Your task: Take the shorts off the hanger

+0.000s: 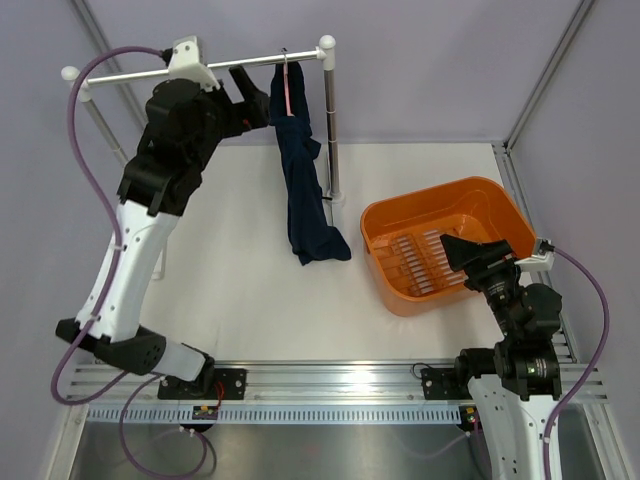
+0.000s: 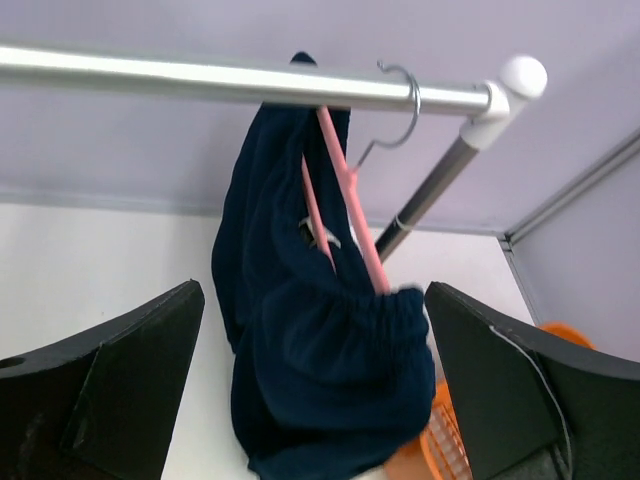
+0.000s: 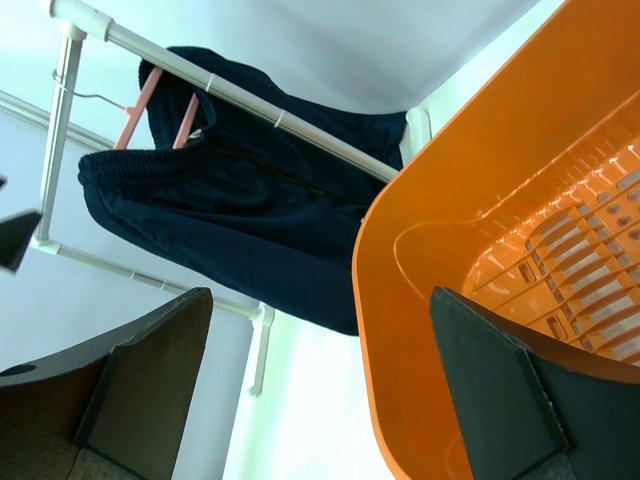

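The dark navy shorts (image 1: 303,190) hang limp from the pink hanger (image 1: 288,85), whose silver hook sits over the rail. Their lower end rests crumpled on the table. My left gripper (image 1: 248,92) is raised just left of the shorts' waistband, open and apart from the cloth. In the left wrist view the shorts (image 2: 320,370) and the hanger (image 2: 350,200) show between the spread fingers of the left gripper (image 2: 312,300). My right gripper (image 1: 462,250) hovers open over the orange tub and holds nothing. In the right wrist view the right gripper (image 3: 320,295) faces the shorts (image 3: 250,220) and hanger (image 3: 135,105) from afar.
The silver rail (image 1: 210,68) spans the back, carried by white-capped posts; one post (image 1: 331,130) stands just right of the shorts. An orange tub (image 1: 420,200) sits at the right, its slotted floor bare. Grey walls close in behind and on both sides.
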Available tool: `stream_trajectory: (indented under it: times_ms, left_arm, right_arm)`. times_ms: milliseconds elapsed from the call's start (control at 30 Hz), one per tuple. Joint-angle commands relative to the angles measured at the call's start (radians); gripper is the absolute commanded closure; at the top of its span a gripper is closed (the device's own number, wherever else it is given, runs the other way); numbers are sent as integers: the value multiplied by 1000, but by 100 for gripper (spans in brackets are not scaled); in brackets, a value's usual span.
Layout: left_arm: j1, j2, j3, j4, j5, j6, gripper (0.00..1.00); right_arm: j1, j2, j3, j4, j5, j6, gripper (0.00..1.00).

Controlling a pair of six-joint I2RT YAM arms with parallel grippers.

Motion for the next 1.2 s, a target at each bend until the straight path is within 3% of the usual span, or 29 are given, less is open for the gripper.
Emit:
stream_trajectory:
  times_ms: [0, 233, 367, 567, 1167]
  left_arm:
    - [-4, 106, 91, 127, -41, 34, 1]
    - [-23, 236, 134, 316, -39, 59, 1]
    - [-40, 318, 215, 343, 2, 85, 1]
    - [-85, 397, 272, 335, -62, 155, 1]
    - [-90, 436, 203, 315, -136, 172, 3]
  right_arm:
    - [-3, 1, 51, -26, -35, -29, 0]
    - [-4, -5, 54, -45, -22, -49, 1]
    - [-4, 9, 46, -45, -16, -59, 1]
    - [-4, 20, 31, -40, 1, -70, 1]
    - [-4, 58, 48, -68, 34, -101, 1]
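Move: The pink hanger, hooked over the bar, lies about 15 cm ahead of the left hand and 9 cm to its right, its neck roughly at hand height. The shorts hang from it, their middle some 22 cm below the hand, about 13 cm ahead and 9 cm to the right. The rack's white corner cap is about 17 cm ahead, 16 cm right and 3 cm above. From the right hand the hanger is roughly 30 cm ahead, 26 cm left and 20 cm up. Forward and to its right, fast at first and then easing, the left hand goes about 12 cm out and 8 cm across towards the hanger's neck, sinking some 3 cm overall. Its left side rolls up slightly and the fingertips tilt up about 5 degrees; the fingers stay wide open, coming up to either side of the hanger just under the bar, with no contact to be seen. ##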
